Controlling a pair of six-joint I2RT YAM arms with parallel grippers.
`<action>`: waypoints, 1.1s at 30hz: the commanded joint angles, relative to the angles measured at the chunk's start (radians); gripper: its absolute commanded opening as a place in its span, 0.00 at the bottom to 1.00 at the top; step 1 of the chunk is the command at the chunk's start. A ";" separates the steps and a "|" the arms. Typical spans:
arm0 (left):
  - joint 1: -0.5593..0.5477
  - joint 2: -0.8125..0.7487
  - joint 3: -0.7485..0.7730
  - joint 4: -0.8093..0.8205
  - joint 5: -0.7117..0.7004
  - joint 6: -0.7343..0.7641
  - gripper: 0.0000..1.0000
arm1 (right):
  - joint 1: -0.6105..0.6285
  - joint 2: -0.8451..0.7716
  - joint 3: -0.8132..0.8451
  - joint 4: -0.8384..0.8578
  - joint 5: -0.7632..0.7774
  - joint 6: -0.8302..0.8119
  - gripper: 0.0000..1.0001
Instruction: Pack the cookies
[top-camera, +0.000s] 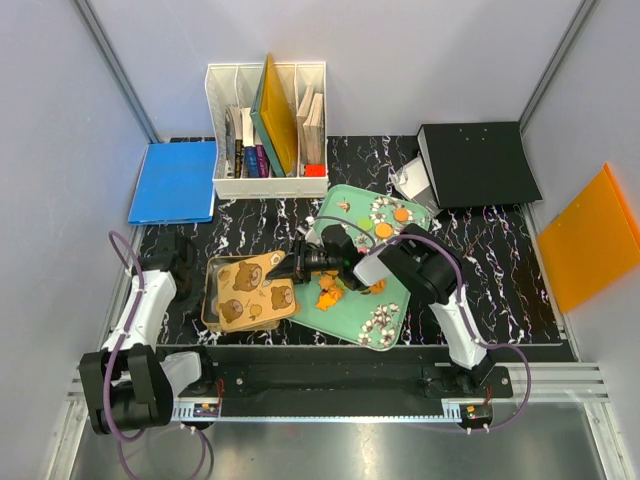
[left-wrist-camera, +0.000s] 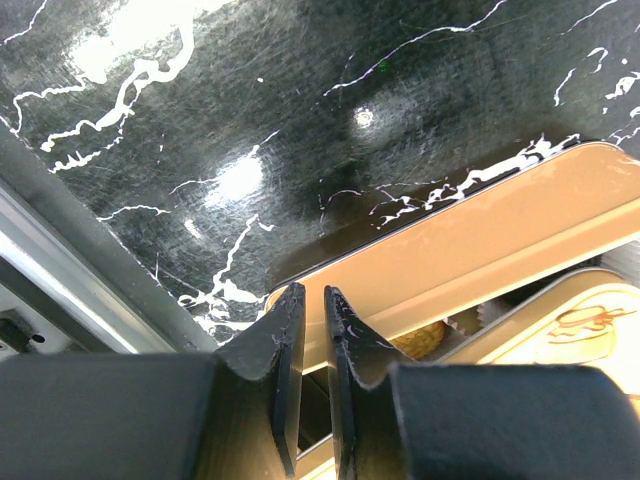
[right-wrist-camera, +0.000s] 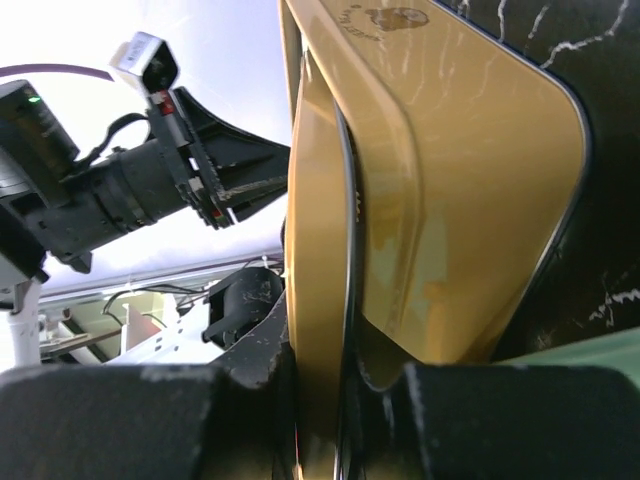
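Observation:
A gold tin with bear prints (top-camera: 248, 292) sits on the black marbled table, left of the mint-green tray (top-camera: 352, 318). My right gripper (top-camera: 288, 267) (right-wrist-camera: 335, 350) is shut on the edge of the tin's lid (right-wrist-camera: 320, 250), which is tilted over the base. Over at the tin's left rim, my left gripper (top-camera: 200, 288) (left-wrist-camera: 307, 292) is shut on nothing. One cookie (left-wrist-camera: 420, 340) in a paper cup shows in the gap under the lid. Orange cookies (top-camera: 328, 295) lie on the tray, more of them at its far end (top-camera: 400, 214).
White flowers are printed on the tray's near and far corners. Behind stand a white file organiser (top-camera: 268, 130), a blue folder (top-camera: 175, 180) and a black binder (top-camera: 478, 163). An orange folder (top-camera: 590, 235) leans at the right wall.

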 joint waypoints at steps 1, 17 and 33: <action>-0.001 -0.019 -0.015 0.006 0.060 -0.016 0.17 | 0.007 0.065 -0.025 0.086 0.082 0.024 0.01; 0.000 -0.004 -0.009 0.012 0.072 -0.017 0.17 | 0.028 -0.026 0.014 -0.249 0.099 -0.166 0.66; -0.001 -0.025 -0.034 0.025 0.082 -0.027 0.17 | 0.027 -0.152 0.120 -0.892 0.323 -0.531 0.70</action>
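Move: The lid is still pinched by its far-right edge in the right gripper; the box it belongs on has its middle about 7 cm left, 5 cm back and 4 cm below that hand. The lid's own middle is some 3 cm left and 4 cm back, 2 cm lower. The green tray's middle lies roughly 18 cm right and 1 cm farther out. From the left hand, by the box's near-left corner, the box's middle is about 7 cm right and 5 cm ahead. The lid, lying askew over the box, is let go: the right hand eases about half a centimetre left, then spreads its fingers wide while rising about 2 cm. With the fingers open on either side of the lid's edge, the hand creeps 1 cm forward and turns, dipping its fingertips nearly 20 degrees and rolling about 10. ##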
